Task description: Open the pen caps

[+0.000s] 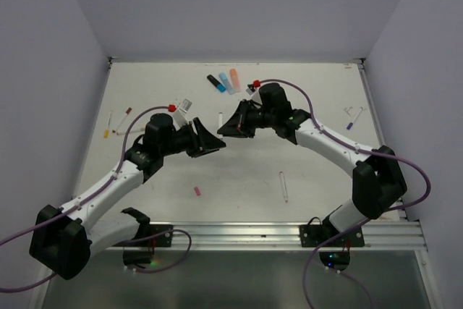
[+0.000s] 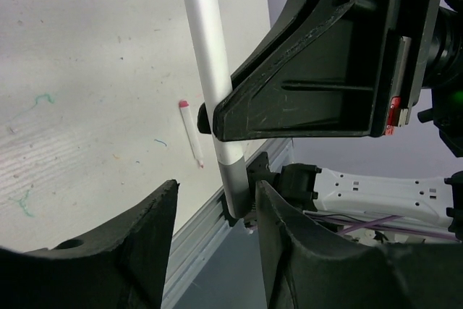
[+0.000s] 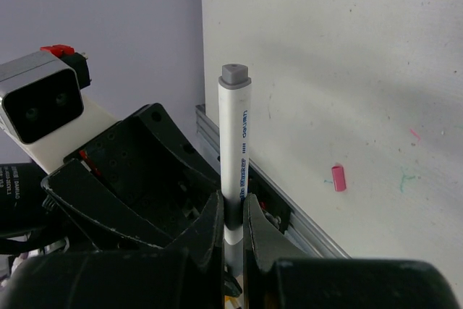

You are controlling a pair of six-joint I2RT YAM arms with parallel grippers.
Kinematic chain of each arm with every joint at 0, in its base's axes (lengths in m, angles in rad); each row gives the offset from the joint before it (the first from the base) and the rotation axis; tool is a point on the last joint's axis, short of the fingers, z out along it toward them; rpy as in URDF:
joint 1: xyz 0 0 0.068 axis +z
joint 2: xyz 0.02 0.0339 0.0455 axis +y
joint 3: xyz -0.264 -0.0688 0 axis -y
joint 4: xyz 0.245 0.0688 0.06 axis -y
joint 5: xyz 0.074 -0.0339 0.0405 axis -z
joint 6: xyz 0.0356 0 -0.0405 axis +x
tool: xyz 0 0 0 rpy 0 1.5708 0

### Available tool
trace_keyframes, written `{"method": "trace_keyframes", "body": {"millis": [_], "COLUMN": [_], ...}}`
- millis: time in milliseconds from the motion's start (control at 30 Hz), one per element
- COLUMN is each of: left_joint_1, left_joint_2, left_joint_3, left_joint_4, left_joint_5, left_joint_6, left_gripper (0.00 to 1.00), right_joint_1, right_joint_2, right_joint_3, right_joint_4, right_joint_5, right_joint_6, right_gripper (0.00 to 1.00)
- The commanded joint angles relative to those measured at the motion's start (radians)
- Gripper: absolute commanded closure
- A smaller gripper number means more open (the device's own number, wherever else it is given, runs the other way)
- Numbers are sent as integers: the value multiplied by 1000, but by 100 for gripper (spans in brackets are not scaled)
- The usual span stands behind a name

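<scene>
My right gripper [image 3: 232, 204] is shut on a thin white pen [image 3: 235, 142] with blue print, which ends in a small grey stub [image 3: 234, 74]. In the left wrist view the same pen [image 2: 206, 41] passes through the right gripper's black fingers [image 2: 289, 99]. Its grey end piece [image 2: 236, 189] hangs between the fingers of my left gripper [image 2: 217, 187]. Those fingers stand apart: the grey piece is against the right finger, with a gap to the left one. From above, the two grippers [image 1: 215, 142] [image 1: 230, 127] meet over the table's middle.
A loose pink cap [image 1: 197, 190] [image 3: 338, 178] lies near the front rail [image 1: 289, 233], and a pen [image 1: 283, 186] [image 2: 191, 132] lies right of it. Black [image 1: 213, 79], blue [image 1: 223, 83] and salmon [image 1: 234, 77] markers sit at the back. Thin pens lie far left [image 1: 108, 124] and far right [image 1: 353, 115].
</scene>
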Motion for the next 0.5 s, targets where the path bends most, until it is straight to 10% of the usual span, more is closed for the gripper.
{"method": "trace_keyframes", "body": {"millis": [0,467], "left_joint_1": [-8,-9], "left_joint_2": [2,35], "left_joint_3": [28,-7], "left_joint_4": [85,264], "left_joint_5": [20,164], "left_joint_6": [-9,-56], "left_gripper": [51,100], "right_joint_1": [4,8], "right_joint_2": [-46,-30], "right_joint_3": [-4,-20], "right_joint_4": [48,106], "right_joint_5": [-15,-49], "right_joint_6": [22,32], "right_gripper": [100,100]}}
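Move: The held pen's grey cap is already between the left hand's half-open fingers, about 1 cm to the right of the hand point, 1 cm above it and level fore and aft. From the right hand, gripping the pen, this cap is some 4 cm back, level sideways and in height. From the left hand, on the table 19 cm below, a loose red cap lies roughly 4 cm back and 9 cm left, and a white pen 4 cm back and 20 cm right. Easing up and to its right by only about 1 cm each, the left hand shuts its fingers from half open to nearly closed and pinches the grey cap at the pen's rear end. The right hand stays in place and keeps its grip on the pen body just ahead of the cap, holding the pen still and pointing forward. ##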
